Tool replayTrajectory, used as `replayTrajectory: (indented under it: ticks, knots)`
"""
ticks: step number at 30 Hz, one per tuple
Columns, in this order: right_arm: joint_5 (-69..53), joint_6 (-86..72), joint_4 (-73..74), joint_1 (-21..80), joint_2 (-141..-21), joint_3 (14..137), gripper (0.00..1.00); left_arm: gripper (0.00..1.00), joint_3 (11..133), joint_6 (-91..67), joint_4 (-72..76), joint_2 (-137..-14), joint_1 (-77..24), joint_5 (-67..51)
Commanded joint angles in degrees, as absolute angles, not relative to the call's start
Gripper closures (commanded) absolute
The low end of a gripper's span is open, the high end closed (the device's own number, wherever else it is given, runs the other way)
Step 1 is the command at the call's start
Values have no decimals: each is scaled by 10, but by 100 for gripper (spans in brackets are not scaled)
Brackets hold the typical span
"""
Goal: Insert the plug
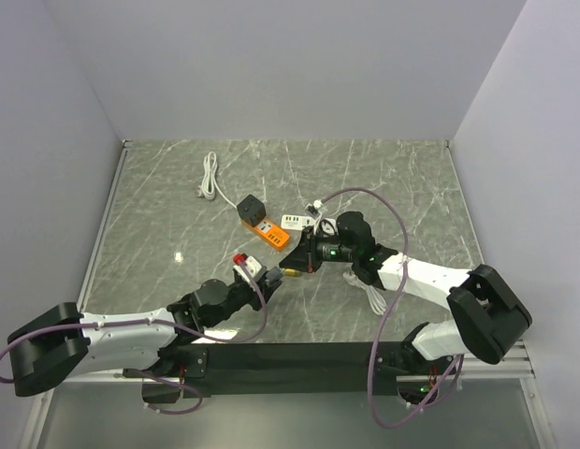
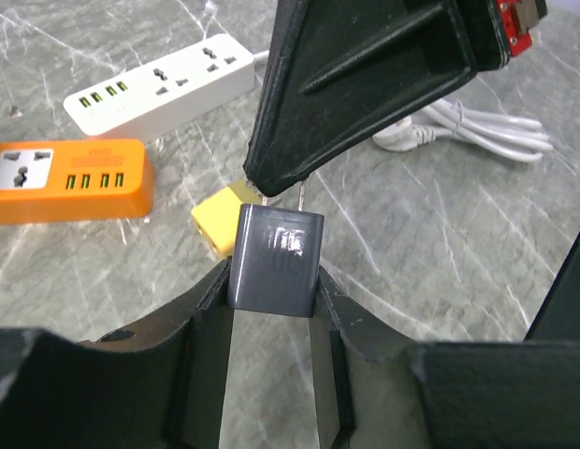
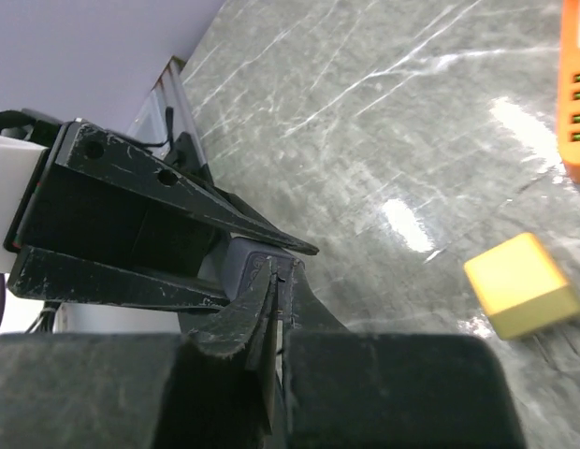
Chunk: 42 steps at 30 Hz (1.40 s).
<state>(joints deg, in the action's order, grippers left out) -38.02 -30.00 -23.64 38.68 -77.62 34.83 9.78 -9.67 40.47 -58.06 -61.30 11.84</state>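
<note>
A small grey plug sits between the fingers of my left gripper, which is shut on its body and holds it above the table. My right gripper is shut on the plug's metal prongs, and its black fingers reach the plug from the right. The plug also shows in the right wrist view. In the top view the two grippers meet at mid-table, left gripper and right gripper. An orange power strip and a white power strip lie just beyond them.
A yellow cube lies on the marble near the plug. A black cube adapter stands by the orange strip. A coiled white cable lies at the back left. Another white cable lies beside the right arm.
</note>
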Motion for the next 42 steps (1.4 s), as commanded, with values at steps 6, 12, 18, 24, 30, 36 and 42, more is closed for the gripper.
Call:
replayTrajectory:
  ticks: [6, 12, 18, 24, 30, 36, 42]
  knots:
    - [-376, -280, -230, 396, -795, 362, 100, 99, 98, -96, 472, -544, -613, 130]
    - [-360, -278, -235, 396, -787, 354, 100, 99, 113, -103, 474, -578, -613, 151]
    - [-359, -291, -258, 395, -786, 347, 100, 74, 98, -111, 501, -566, -614, 154]
    - [-358, -294, -262, 394, -767, 349, 100, 47, 87, -119, 508, -542, -613, 130]
    - [-349, -283, -245, 378, -733, 350, 100, 1, 61, -136, 507, -498, -612, 104]
    - [-350, -279, -243, 370, -720, 352, 100, 1, 52, -156, 509, -481, -600, 112]
    - [-349, -269, -257, 355, -679, 342, 100, 1, 12, -256, 583, -424, -544, 15]
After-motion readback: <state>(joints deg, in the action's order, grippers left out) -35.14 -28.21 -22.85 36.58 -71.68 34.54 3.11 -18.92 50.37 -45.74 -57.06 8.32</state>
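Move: The grey plug is already shared between the hands: the left fingers grip its body, whose middle is about 1 cm forward and 1 cm to the right of the left hand, level with it. From the right hand, closed on the prongs, the body is 2 cm back and 3 cm left. Down on the table, some 10 cm lower, the yellow adapter is 5 cm ahead of the right hand and 1 cm to its right, the orange strip 14 ahead and 4 left, the white strip 16 ahead and 6 right. The grey plug's body is let go by the left fingers, which spread wide while that hand rises about 5 cm, tips tilting up, and eases 2 cm to the left, clear of the plug. The right hand, nearly still until then, keeps its closed fingertips on the prongs and lifts the plug away, up some 3 cm with a little forward and to the right. ##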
